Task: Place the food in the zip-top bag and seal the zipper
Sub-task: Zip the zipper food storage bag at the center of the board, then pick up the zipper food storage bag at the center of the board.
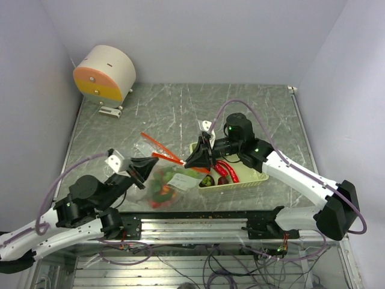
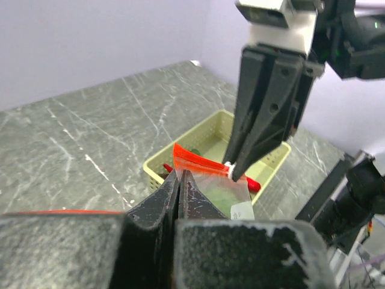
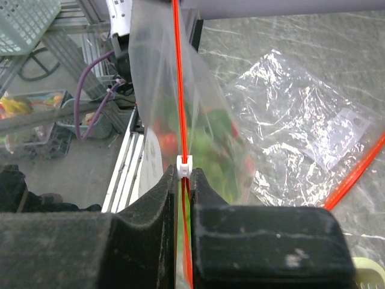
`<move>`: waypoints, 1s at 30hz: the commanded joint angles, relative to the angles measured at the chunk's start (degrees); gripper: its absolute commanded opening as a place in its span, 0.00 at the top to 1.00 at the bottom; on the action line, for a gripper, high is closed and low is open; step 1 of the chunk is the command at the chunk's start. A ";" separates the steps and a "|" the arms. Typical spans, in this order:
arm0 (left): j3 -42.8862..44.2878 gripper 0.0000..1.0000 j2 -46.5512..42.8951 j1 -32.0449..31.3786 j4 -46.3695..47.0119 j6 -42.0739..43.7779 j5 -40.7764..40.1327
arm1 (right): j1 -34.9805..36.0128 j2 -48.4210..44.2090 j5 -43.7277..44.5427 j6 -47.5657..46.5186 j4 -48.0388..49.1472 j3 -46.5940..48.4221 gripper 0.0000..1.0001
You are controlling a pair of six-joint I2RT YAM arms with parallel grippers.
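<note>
The zip-top bag [image 1: 170, 182] hangs between my two grippers, with red and green food [image 1: 160, 191] showing through its clear plastic. My left gripper [image 1: 144, 170] is shut on the bag's left end [image 2: 210, 189], at the corner of the orange-red zipper [image 2: 195, 161]. Partway along, my right gripper [image 1: 197, 159] is shut on the zipper [image 3: 178, 90], right behind its white slider [image 3: 184, 166]. In the right wrist view the food [image 3: 201, 147] is a blur inside the bag. More food, red chili peppers [image 1: 227, 171] and dark pieces, lies in the basket.
The pale green basket [image 1: 255, 179] stands just right of the bag, under my right wrist. A second clear bag [image 3: 301, 132] with an orange strip lies flat on the table behind the held one. A cream and orange drum [image 1: 105, 75] sits at the far left corner.
</note>
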 commanded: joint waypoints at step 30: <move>4.29 0.93 -8.99 0.21 8.51 1.48 -25.19 | -2.31 -2.81 21.18 16.30 8.58 -1.87 0.00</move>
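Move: The left hand pinches the zipper's left end; the bag's slider lies about 8 cm to its right, roughly level ahead and 5 cm lower, pinched in the right hand's fingertips, about 1 cm left of that hand's point. The food in the bag hangs some 5 cm back from the left hand, 2 cm right and 11 cm below. From the right hand, the crate lies 15 cm right, 3 cm ahead and 18 cm down. Left hand pulls the pinched zipper some 11 cm left and up; right eases forward, opens off the slider. ##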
